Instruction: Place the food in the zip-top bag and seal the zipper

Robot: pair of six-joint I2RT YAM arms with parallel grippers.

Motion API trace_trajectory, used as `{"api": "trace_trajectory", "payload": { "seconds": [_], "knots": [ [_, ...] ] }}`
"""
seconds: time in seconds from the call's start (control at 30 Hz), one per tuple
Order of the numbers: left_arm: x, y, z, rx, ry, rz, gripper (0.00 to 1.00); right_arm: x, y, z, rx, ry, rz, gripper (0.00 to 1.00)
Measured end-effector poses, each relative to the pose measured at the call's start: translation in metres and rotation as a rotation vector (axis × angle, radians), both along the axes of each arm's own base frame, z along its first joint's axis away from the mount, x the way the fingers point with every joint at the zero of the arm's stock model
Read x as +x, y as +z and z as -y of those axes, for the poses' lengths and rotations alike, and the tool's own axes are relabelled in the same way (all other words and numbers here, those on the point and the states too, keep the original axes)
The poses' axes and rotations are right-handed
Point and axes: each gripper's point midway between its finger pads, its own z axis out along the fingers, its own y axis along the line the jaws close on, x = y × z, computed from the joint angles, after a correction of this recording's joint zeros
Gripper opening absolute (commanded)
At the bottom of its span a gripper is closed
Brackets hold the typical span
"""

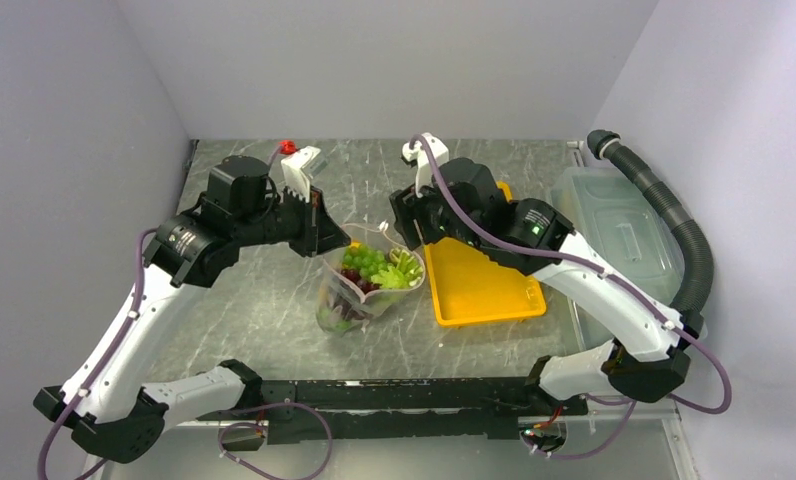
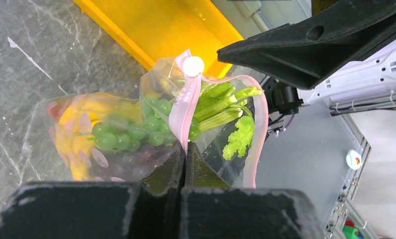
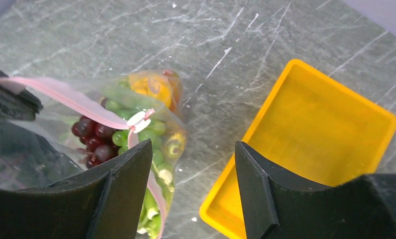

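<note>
The zip-top bag (image 1: 357, 290) hangs from my left gripper above the table left of the tray, holding the food: green grapes (image 2: 131, 132), purple grapes (image 3: 94, 137), celery (image 2: 221, 107), a leafy piece (image 2: 241, 137) and yellow-orange pieces (image 3: 153, 87). My left gripper (image 2: 185, 152) is shut on the pink zipper (image 2: 178, 112) at the bag's left edge. The white slider (image 2: 193, 65) sits at the far end; the two pink strips part around the celery. My right gripper (image 3: 191, 159) hangs open at the bag's right side, over the table between bag and tray, with nothing between its fingers.
The yellow tray (image 1: 479, 285) lies right of the bag with nothing in it. A translucent lidded bin (image 1: 614, 225) and a black ribbed hose (image 1: 679, 230) stand at the far right. Walls close in the back and both sides.
</note>
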Motion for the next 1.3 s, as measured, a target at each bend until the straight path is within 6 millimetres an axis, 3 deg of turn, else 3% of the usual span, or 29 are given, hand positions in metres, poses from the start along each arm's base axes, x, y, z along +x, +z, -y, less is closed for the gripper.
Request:
{"api": "trace_trajectory", "payload": {
  "seconds": [0.27,0.4,0.73,0.97,1.3],
  "knots": [
    [-0.015,-0.001,0.004,0.013,-0.114,0.012,0.0,-0.018,0.016,0.02,-0.043,0.137,0.125,0.64],
    [-0.024,-0.001,0.009,0.004,-0.203,0.022,0.0,-0.034,0.013,0.025,-0.063,0.252,0.167,0.64],
    [-0.055,0.003,0.015,-0.046,-0.405,0.031,0.04,-0.09,-0.041,0.013,-0.199,0.698,0.227,0.68],
    [-0.074,0.003,0.014,-0.074,-0.481,0.024,0.02,-0.11,-0.034,0.015,-0.218,0.876,0.365,0.67],
    [-0.088,0.002,0.019,-0.085,-0.54,0.014,0.0,-0.142,-0.044,-0.018,-0.261,1.106,0.35,0.67]
  ]
}}
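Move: The right hand, empty and open, goes for the white slider at the bag zipper's corner, about 5 cm to its left, 2 cm back and 4 cm lower. The celery leaves stand roughly 9 cm back and 1 cm left of this hand; the empty yellow tray's middle is some 20 cm right and 3 cm ahead, far below. From the left hand, already pinching the zipper rim, the slider is about 3 cm ahead, 6 cm right and slightly lower. Keeping its pinch on the zipper rim, the left hand draws the bag back towards the robot about 9 cm and turns some 30 degrees clockwise. The right hand comes back about 14 cm and sinks some 4 cm, swinging about 65 degrees counter-clockwise until its open fingers point left and straddle the slider corner; it veers right first, then left at the end, without closing. ##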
